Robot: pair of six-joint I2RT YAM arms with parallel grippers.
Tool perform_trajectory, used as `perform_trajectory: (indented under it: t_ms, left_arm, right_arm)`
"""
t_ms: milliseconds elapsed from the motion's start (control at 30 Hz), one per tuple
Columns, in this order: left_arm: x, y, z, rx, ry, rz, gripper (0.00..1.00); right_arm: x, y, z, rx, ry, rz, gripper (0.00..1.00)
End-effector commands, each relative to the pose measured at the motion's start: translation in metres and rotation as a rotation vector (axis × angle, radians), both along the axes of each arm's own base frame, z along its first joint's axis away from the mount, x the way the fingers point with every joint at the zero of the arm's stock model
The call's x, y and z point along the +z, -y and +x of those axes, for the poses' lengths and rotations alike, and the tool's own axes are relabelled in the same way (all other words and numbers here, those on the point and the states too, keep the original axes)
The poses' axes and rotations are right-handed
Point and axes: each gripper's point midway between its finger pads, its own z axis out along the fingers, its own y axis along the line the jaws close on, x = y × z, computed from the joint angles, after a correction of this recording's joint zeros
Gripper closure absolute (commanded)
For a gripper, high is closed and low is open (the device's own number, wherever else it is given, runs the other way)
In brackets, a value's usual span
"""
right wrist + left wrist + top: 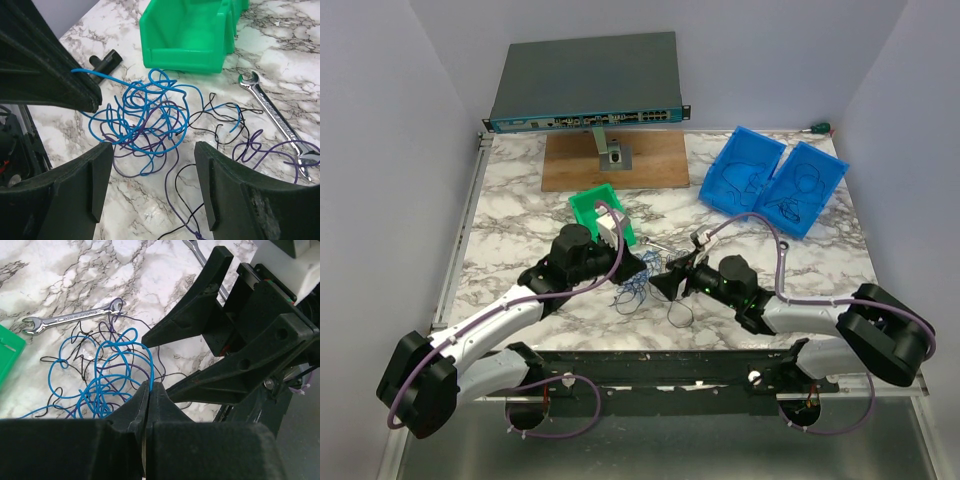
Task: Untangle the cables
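Observation:
The cables (633,291) lie as a loose tangle of thin blue, purple and black wires on the marble table, between my two grippers. My left gripper (150,386) is shut, and one blue strand of the cables (112,372) is pinched between its fingertips. In the top view the left gripper (645,268) reaches in from the left. My right gripper (152,149) stands open at the cables (150,112), with bare marble, some blue loops and a few trailing purple and black strands between its fingers. From the top, the right gripper (670,283) faces the left one closely.
A silver wrench (75,317) lies beside the tangle, and a second wrench (197,252) lies farther off. A green bin (595,210) stands behind the left gripper. Two blue trays (775,180) sit back right. A network switch (585,85) and a wooden board (610,160) are at the back.

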Motion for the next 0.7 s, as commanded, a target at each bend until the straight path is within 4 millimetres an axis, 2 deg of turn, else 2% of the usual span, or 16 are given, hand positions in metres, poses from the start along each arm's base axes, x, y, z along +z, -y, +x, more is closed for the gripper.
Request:
perform_trajectory:
  t_ms: [0, 100, 233, 367, 467, 567, 600, 667]
  left_arm:
    - [0.024, 0.011, -0.006, -0.055, 0.019, -0.058, 1.0]
    - [0.025, 0.013, -0.007, -0.062, 0.014, -0.062, 1.0]
    - [0.029, 0.017, -0.007, -0.068, 0.014, -0.077, 1.0]
    - [0.035, 0.024, -0.007, -0.084, 0.01, -0.09, 1.0]
    - [0.04, 0.028, -0.005, -0.086, 0.007, -0.1, 1.0]
    - [0.052, 0.027, 0.0, -0.059, 0.022, -0.109, 1.0]
    - [0.056, 0.026, 0.003, -0.045, 0.026, -0.103, 1.0]
    - [0.069, 0.023, 0.01, -0.013, 0.044, -0.083, 1.0]
  right_arm:
    - [0.012, -0.003, 0.011, -0.072, -0.023, 0.074, 0.27]
    - [0.013, -0.006, 0.016, -0.095, -0.048, 0.106, 0.28]
    - [0.002, -0.016, 0.022, -0.099, -0.106, 0.095, 0.36]
    - [-0.001, -0.023, 0.021, -0.079, -0.128, 0.109, 0.44]
    - [0.001, -0.021, 0.021, -0.084, -0.12, 0.11, 0.63]
    - [0.0, -0.01, 0.029, -0.152, -0.107, 0.098, 0.91]
    - [-0.001, -0.004, 0.033, -0.194, -0.105, 0.088, 0.97]
    - [-0.008, 0.015, 0.045, -0.322, -0.111, 0.049, 0.99]
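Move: The purple strand to grab lies just off the open right fingertips: about 2 cm ahead, 2 cm left and 1 cm lower. The main blue tangle is some 6 cm left of the right hand, 1 cm ahead and 2 cm down; the small wrench is roughly 9 cm straight ahead and 5 cm down. The left hand already pinches a blue strand; from it the purple strand is about 3 cm right, 1 cm back and 5 cm down. Ease the open right gripper some 2.5 cm forward and a little left, dipping about 1.5 cm to the purple strand in the tangle, rolling the wrist about 10 degrees, and shut the fingertips on it, letting the hand creep forward and up slightly as they close. Meanwhile, keep the blue strand pinched in the left gripper and draw it up about 3 cm and 2 cm right, away from the heap. ##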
